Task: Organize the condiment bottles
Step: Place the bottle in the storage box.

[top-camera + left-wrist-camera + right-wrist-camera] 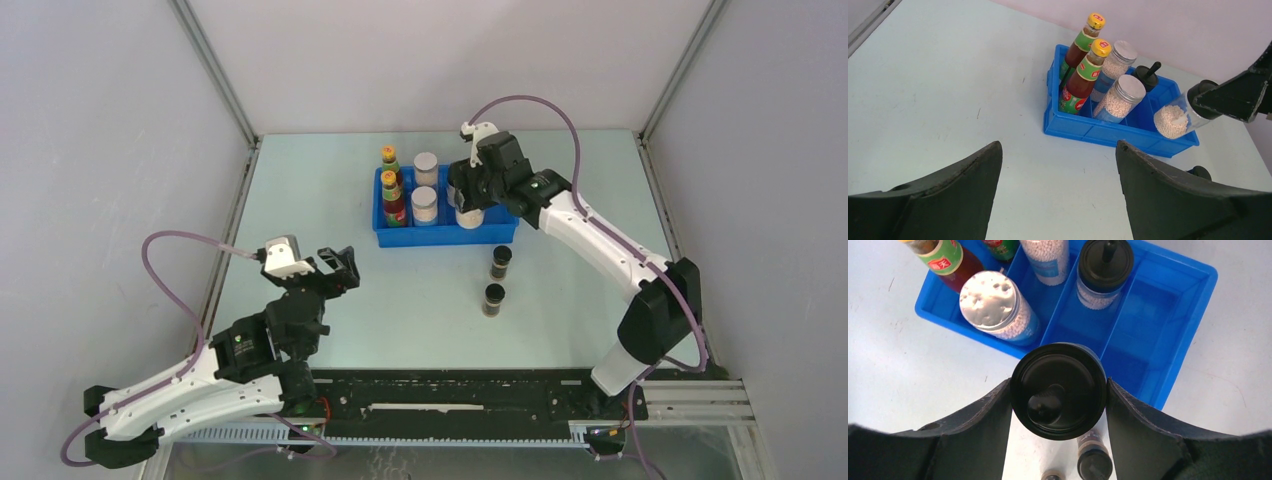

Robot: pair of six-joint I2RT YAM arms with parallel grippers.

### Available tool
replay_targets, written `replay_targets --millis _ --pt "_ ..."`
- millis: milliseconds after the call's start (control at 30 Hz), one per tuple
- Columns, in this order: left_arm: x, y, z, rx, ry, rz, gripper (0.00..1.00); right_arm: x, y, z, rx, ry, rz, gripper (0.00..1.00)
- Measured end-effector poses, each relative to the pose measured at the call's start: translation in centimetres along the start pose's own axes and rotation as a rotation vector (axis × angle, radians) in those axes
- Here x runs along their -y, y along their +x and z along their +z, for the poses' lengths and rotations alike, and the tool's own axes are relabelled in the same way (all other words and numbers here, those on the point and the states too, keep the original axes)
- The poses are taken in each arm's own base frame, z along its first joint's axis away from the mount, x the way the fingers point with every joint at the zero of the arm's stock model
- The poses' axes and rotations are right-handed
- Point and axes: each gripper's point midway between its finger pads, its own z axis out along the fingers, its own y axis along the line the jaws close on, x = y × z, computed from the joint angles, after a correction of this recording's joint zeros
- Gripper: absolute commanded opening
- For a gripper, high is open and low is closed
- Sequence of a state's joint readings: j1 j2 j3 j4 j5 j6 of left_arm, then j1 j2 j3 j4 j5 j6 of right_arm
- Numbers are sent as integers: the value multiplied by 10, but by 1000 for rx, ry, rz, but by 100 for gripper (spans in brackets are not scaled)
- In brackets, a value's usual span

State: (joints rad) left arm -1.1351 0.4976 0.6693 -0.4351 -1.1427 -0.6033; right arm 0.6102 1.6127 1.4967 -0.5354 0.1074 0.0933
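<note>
My right gripper [1058, 382] is shut on a black-lidded pale jar [1058, 397] and holds it tilted over the near right part of the blue tray [500, 236]. The held jar also shows in the left wrist view [1172, 119]. In the tray stand two red-labelled bottles [393, 197], two silver-lidded jars [425, 203] and another black-lidded jar [1104, 267]. Two tiny dark vials [501, 262] [493, 299] stand on the table in front of the tray. My left gripper [1058, 146] hangs open and empty over bare table, well left of the tray.
The tray's right-hand compartments [1168, 315] hold nothing. Grey walls close the table on the left, back and right. A black rail [450, 395] runs along the near edge between the arm bases.
</note>
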Motion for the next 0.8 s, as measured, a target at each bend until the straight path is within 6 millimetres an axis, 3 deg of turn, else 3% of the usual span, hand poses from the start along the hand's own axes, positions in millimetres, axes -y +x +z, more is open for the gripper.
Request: replay_targets --millis 400,800 --pt "2 0 0 -1 4 -3 88 10 -22 28 25 12 17 0" --pt "10 1 2 -3 26 -18 88 11 -14 62 -12 -3 19 0"
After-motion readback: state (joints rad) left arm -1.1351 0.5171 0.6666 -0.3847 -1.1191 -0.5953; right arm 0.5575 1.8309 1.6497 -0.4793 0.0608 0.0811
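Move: The right gripper already holds the black-lidded bottle by its lid, over the near side of the blue storage box. The free near slot of the third column lies about 6 cm ahead of that hand, 2 cm to its left and some 16 cm below. The boxed black-lidded jar stands 8 cm beyond the slot, the near silver-lid jar 8 cm to the slot's left. From the left hand the slot is roughly 23 cm ahead and 27 cm to the right. Carry the held bottle forward about 6 cm with the right hand, towards the free slot beside the near silver-lid jar. Go nearly level for the first half, then sink some 3 cm while easing slightly left. Keep the fingers shut on the black lid and the wrist as it is. ##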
